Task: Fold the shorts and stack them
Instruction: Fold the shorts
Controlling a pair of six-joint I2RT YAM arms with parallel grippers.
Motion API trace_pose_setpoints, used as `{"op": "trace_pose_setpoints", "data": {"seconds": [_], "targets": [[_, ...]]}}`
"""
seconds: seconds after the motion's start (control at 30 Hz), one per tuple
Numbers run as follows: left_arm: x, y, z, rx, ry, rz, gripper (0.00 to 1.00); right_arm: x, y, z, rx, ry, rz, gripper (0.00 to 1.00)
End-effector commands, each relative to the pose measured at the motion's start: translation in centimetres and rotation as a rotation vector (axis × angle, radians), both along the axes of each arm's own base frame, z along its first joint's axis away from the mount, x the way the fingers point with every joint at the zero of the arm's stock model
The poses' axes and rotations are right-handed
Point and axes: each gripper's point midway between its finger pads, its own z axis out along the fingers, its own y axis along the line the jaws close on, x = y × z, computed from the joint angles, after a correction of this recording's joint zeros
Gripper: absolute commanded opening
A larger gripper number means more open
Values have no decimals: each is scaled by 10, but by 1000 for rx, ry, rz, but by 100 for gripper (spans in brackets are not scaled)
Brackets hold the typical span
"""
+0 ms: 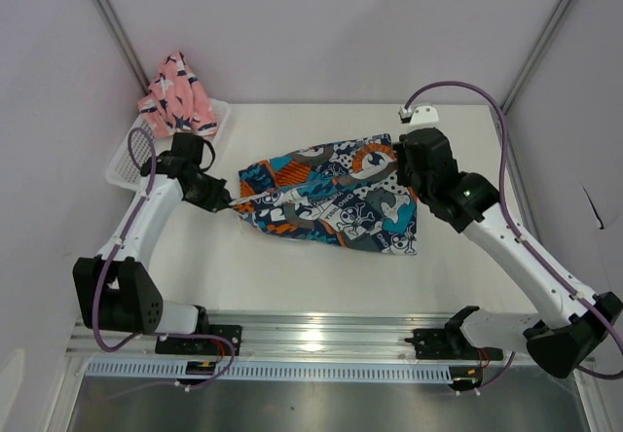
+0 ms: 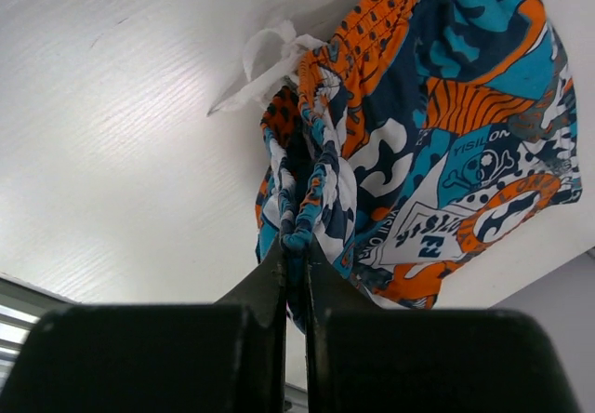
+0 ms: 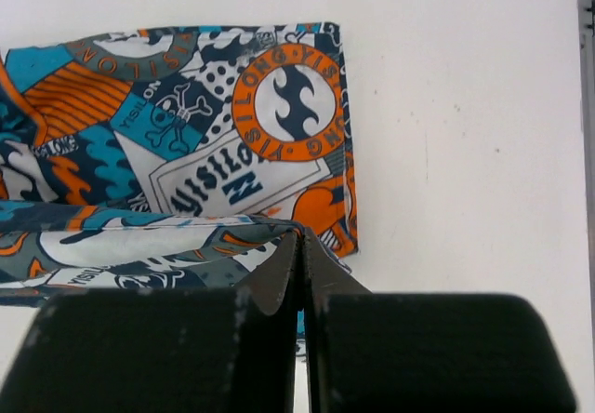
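Observation:
The printed shorts [image 1: 331, 198] in blue, orange, white and grey lie across the middle of the table, partly lifted between both arms. My left gripper [image 1: 228, 201] is shut on the bunched waistband end [image 2: 297, 232], with its white drawstring [image 2: 265, 59] trailing on the table. At the other end my right gripper [image 1: 401, 171] is shut on a fabric edge [image 3: 279, 222], and that end's round logo [image 3: 288, 101] lies flat beneath it. The pink shorts [image 1: 177, 96] with navy-and-white shapes sit heaped in the basket at the back left.
A white mesh basket [image 1: 122, 164] stands at the table's back left, close behind my left arm. Walls and slanted frame bars enclose the table on three sides. A metal rail [image 1: 321, 340] runs along the near edge.

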Motion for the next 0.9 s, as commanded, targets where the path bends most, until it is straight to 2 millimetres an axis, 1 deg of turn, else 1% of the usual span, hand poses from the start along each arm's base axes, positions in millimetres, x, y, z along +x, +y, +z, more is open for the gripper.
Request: {"op": "trace_pose_setpoints", "data": {"seconds": [0.0, 0.03, 0.07, 0.1, 0.13, 0.17, 0.23, 0.27, 0.3, 0.33, 0.37, 0.4, 0.43, 0.5, 0.53, 0.57, 0.6, 0.67, 0.7, 0.73, 0.77, 0.8, 0.83, 0.87], "targets": [[13, -3, 9, -45, 12, 87, 0, 27, 4, 29, 13, -90, 46, 0], [17, -3, 11, -51, 16, 109, 0, 32, 6, 27, 7, -88, 51, 0], [20, -2, 7, -49, 34, 120, 0, 39, 4, 33, 6, -111, 44, 0], [26, -1, 12, -55, 18, 131, 0, 44, 4, 38, 12, -125, 44, 0], [30, -1, 13, -69, 20, 145, 0, 51, 6, 37, 13, -122, 47, 0], [37, 0, 15, -74, 13, 159, 0, 59, 2, 46, 28, -139, 36, 0], [43, 2, 16, -90, 13, 187, 0, 70, 5, 47, 43, -137, 49, 0], [46, 3, 18, -104, 9, 195, 0, 79, 5, 41, 37, -124, 40, 0], [53, 3, 21, -113, -3, 206, 0, 85, 5, 39, 11, -124, 47, 0], [56, 4, 22, -125, -4, 225, 0, 89, 5, 43, 9, -131, 46, 0], [59, 4, 23, -139, -7, 234, 0, 97, 5, 37, 3, -124, 45, 0], [62, 4, 21, -149, -2, 243, 0, 103, 2, 36, 0, -125, 37, 0], [66, 2, 22, -163, -6, 251, 0, 107, 4, 38, 13, -130, 48, 0], [71, 1, 23, -177, -8, 259, 0, 120, 5, 29, 21, -112, 57, 0], [77, 0, 22, -184, -5, 264, 0, 125, 2, 27, 26, -108, 47, 0], [80, 0, 21, -186, -3, 266, 0, 130, 4, 28, 32, -114, 52, 0], [80, -2, 19, -192, 12, 266, 0, 136, 5, 20, 28, -101, 51, 0], [89, -3, 18, -198, 21, 265, 0, 145, 2, 20, 32, -111, 38, 0], [92, 4, 16, -201, 27, 284, 0, 148, 3, 19, 37, -109, 44, 0], [96, 7, 17, -203, 26, 291, 0, 154, 0, 13, 36, -100, 34, 0], [99, 8, 13, -204, 37, 295, 0, 158, -1, 12, 40, -99, 31, 0], [103, 7, 14, -214, 36, 292, 0, 165, -2, 9, 43, -93, 33, 0], [107, 7, 10, -219, 45, 294, 0, 169, 0, 11, 49, -98, 36, 0], [107, 7, 7, -219, 53, 294, 0, 172, -1, 7, 46, -92, 37, 0]]}}
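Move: Each hand already pinches one end of the raised near half of the shorts. The right hand's goal, the flat half's far right corner, lies about 32 cm ahead, 4 cm right and 29 cm below, with the orange ring print some 23 cm ahead of that hand and 3 cm left. The left hand's goal, the far left corner, is roughly 25 cm ahead, 2 cm left and 14 cm below; the basket sits about 26 cm ahead and 23 cm left. Both grippers keep their pinch on the shorts and carry the raised half forward over the flat half. The right goes about 15 cm at a steady pace towards the far right corner, sinking some 3 cm late on with its wrist nearly still; the left advances about 9 cm, level, its wrist turning some 15 degrees counter-clockwise and rolling slightly. ##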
